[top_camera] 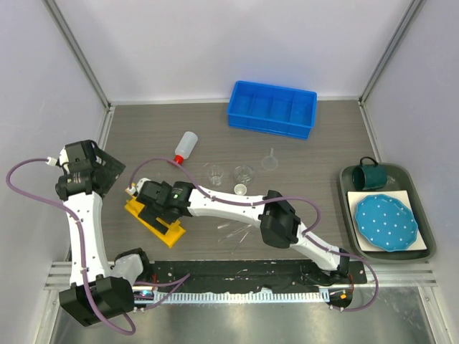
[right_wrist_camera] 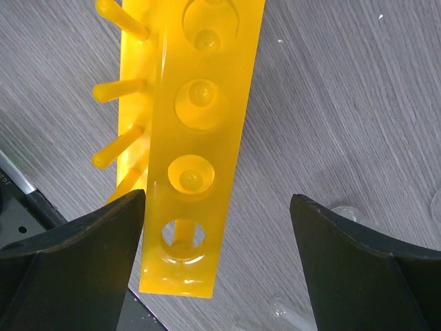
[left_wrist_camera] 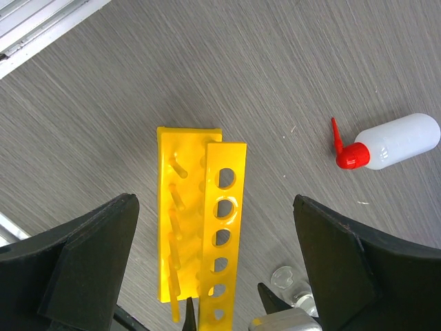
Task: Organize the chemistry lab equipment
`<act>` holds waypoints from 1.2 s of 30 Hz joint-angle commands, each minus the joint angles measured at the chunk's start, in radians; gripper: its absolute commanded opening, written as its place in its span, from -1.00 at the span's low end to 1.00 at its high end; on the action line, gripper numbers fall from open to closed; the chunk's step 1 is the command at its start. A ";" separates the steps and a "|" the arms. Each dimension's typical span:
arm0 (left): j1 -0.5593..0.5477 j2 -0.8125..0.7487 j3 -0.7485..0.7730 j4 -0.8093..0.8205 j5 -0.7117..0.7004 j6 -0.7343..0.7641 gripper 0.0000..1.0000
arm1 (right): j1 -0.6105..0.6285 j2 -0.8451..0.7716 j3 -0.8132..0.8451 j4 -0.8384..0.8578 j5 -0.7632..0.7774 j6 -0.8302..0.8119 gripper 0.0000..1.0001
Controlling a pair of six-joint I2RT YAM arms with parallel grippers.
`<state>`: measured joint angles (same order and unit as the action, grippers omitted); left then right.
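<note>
The yellow holed tube rack (top_camera: 153, 217) lies on the table at front left. My right gripper (top_camera: 156, 213) hovers just over its near end, open; in the right wrist view the rack (right_wrist_camera: 200, 138) sits between the fingers, close to the left finger (right_wrist_camera: 76, 262). My left gripper (top_camera: 109, 174) is raised at the far left, open and holding nothing, looking down on the rack (left_wrist_camera: 200, 227) and the red-capped squeeze bottle (left_wrist_camera: 393, 141). The bottle (top_camera: 185, 148) lies on its side. Two beakers (top_camera: 215, 173), a small white dish (top_camera: 239, 189), a funnel (top_camera: 270, 161) and thin glass tubes (top_camera: 237, 233) lie mid-table.
A blue compartment bin (top_camera: 272, 107) stands at the back. A dark tray (top_camera: 423, 247) at the right holds a teal mug (top_camera: 373, 174) and a blue dotted plate (top_camera: 386, 222). The right arm stretches across the table front above the tubes.
</note>
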<state>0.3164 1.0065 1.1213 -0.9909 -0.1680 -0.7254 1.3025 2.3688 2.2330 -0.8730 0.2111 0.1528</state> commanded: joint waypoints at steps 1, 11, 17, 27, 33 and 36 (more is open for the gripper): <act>0.007 -0.017 0.000 0.031 -0.011 0.011 0.99 | 0.004 0.015 0.051 -0.003 0.014 -0.024 0.78; 0.007 -0.022 0.000 0.029 -0.011 0.011 0.99 | 0.004 0.053 0.065 -0.004 0.005 -0.035 0.19; 0.007 -0.020 0.002 0.029 -0.007 0.011 0.99 | 0.003 0.058 0.071 -0.020 0.004 -0.036 -0.59; 0.007 -0.031 0.002 0.024 -0.028 0.014 1.00 | 0.004 0.026 0.077 -0.031 0.031 -0.024 -0.98; 0.007 -0.040 0.021 0.008 -0.050 0.020 1.00 | 0.004 -0.031 0.122 -0.038 0.091 -0.012 -0.99; 0.007 -0.046 0.029 0.006 -0.053 0.018 1.00 | 0.001 -0.046 0.166 -0.053 0.120 -0.006 -0.99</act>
<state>0.3164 0.9840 1.1217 -0.9928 -0.1928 -0.7212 1.3025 2.4355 2.3020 -0.9298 0.2607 0.1337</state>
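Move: The yellow rack stands just under the right hand, which hovers over the near end of its holed top plate; the rack's middle is about 3 cm farther out, 4 cm to the left and 5 cm lower. Beyond the rack, from this hand, a small glass lies about 6 cm ahead and 13 to the right, and the wash bottle some 21 ahead and 6 right. From the left hand the rack is about 4 cm back, 11 right and 17 below. The right hand sinks almost straight down, a little under 3 cm, and its wide-open fingers close to about half on the two long sides of the yellow rack's top plate, pinching it near the end closest to the robot, around the first holes. It stays there gripping for about half a second, then starts upward with the plate still pinched, rising roughly 1 cm and easing slightly forward. ##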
